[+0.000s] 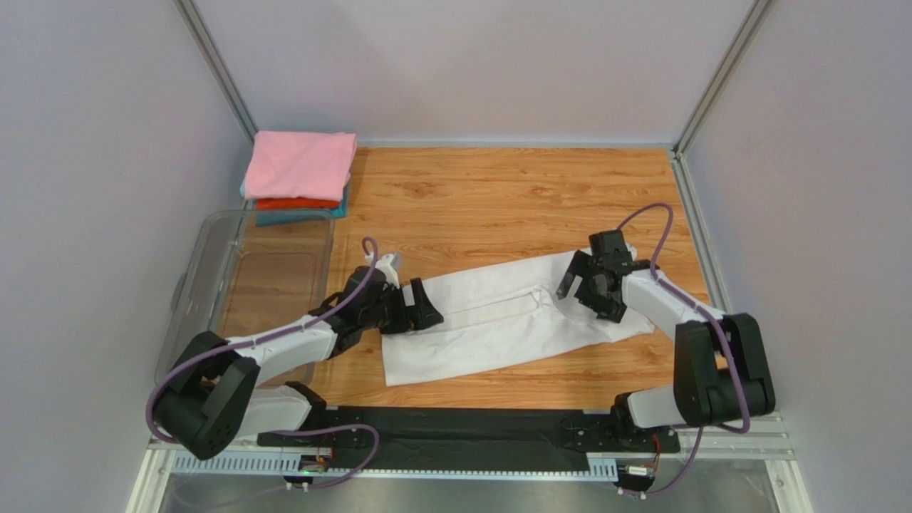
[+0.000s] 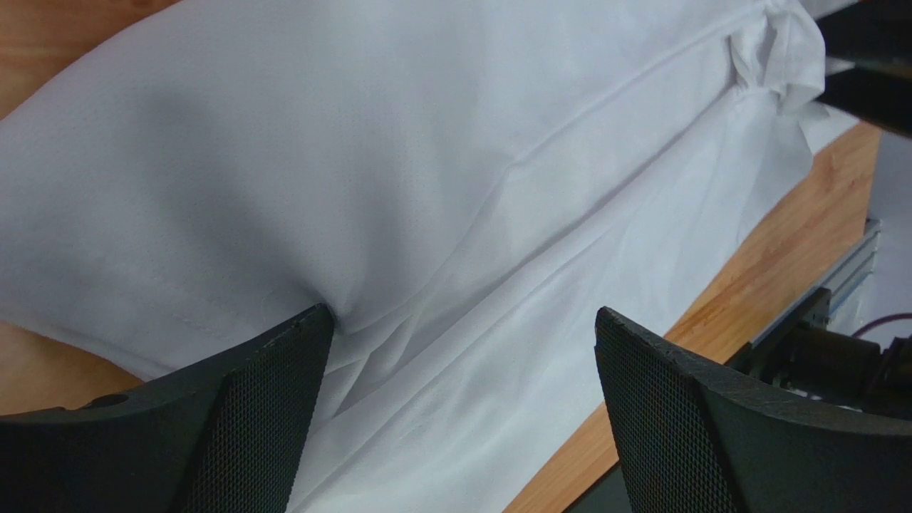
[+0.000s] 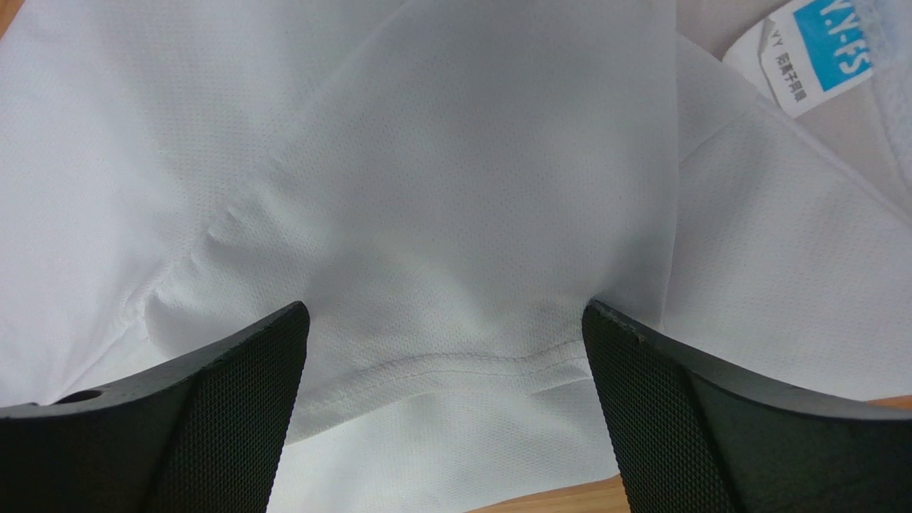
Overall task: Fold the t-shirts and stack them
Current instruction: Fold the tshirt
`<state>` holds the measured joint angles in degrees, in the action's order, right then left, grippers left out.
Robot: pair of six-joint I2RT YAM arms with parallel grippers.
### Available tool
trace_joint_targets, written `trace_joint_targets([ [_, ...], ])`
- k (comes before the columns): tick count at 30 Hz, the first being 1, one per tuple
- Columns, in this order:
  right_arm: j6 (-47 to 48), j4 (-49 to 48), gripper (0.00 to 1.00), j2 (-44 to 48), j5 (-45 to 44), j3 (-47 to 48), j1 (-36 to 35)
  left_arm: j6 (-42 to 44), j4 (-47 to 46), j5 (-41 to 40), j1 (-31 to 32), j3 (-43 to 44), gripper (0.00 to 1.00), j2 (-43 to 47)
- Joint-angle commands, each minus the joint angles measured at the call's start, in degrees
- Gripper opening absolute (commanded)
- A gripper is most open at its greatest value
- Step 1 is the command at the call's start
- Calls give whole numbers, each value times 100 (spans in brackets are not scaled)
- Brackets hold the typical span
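Note:
A plain white t-shirt (image 1: 503,321) lies on the wooden table as a long strip, its sides turned in. My left gripper (image 1: 424,310) is low over its left end, open. In the left wrist view the wide jaws straddle the cloth (image 2: 428,192), and the left fingertip (image 2: 310,331) dents it. My right gripper (image 1: 579,291) is at the shirt's right end, also open. In the right wrist view a stitched hem (image 3: 450,363) runs between its fingers, with the blue neck label (image 3: 819,48) beyond. Neither gripper grips cloth. Folded t-shirts are stacked at the back left: pink (image 1: 300,164) over orange-red (image 1: 298,203) over teal (image 1: 305,217).
A clear plastic bin (image 1: 193,280) stands at the left table edge beside my left arm. Grey walls and metal posts close in the table on three sides. Bare wood (image 1: 514,203) lies behind the shirt. The table's metal front rail (image 2: 824,289) shows in the left wrist view.

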<state>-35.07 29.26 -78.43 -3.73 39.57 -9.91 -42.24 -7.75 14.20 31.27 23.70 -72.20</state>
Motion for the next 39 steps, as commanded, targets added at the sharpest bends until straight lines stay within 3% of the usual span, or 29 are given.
trace_joint_targets([
  [1, 491, -482, 100, -671, 30, 671, 33, -653, 72, -126, 457, -524, 100, 285],
  [8, 940, -535, 100, -2394, 635, 2167, 24, -1751, 62, -1102, 1530, -1148, 100, 1514],
  [11, 1133, -535, 100, -2992, 1031, 2870, -80, -1963, 159, -1594, 2005, -1158, 100, 1613],
  [15, 1423, -517, 100, -3686, 1583, 3827, -300, -2209, -86, -1806, 2549, -1114, 100, 1298],
  [23, 1608, -95, 100, -4961, 1727, 5305, -749, -2886, -569, -2491, 3842, -534, 100, 164],
  [32, 1740, -289, 100, -5551, 1736, 6202, -1223, -3273, -1264, -2483, 4291, 29, 100, -1006],
  [39, 1775, -96, 100, -5236, 1577, 6327, -1294, -2922, -1002, -2773, 4493, 134, 100, -313],
])
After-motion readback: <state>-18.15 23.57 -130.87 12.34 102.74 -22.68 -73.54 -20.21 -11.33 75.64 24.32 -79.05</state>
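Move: The folded white tshirt lies as a strip under both open grippers, its middle about 20 cm right of the left hand and 3 cm back, and about 17 cm left of the right hand and 6 cm back, a centimetre lower. Its hem end is some 8 cm left and 7 cm back of the left hand. The neck label lies about 8 cm ahead and 8 cm right of the right hand, and the bunched sleeve tuck 12 cm left and 2 cm back. Swing the tshirt round counter-clockwise with both grippers wide open and their fingertips kept down on the cloth. Sweep the right hand forward, then curve it left, about 24 cm out and 20 cm across, turning the wrist some 35 degrees counter-clockwise. Meanwhile draw the left hand back towards the base, then also rightward, dragging the hem end to the near table edge. ##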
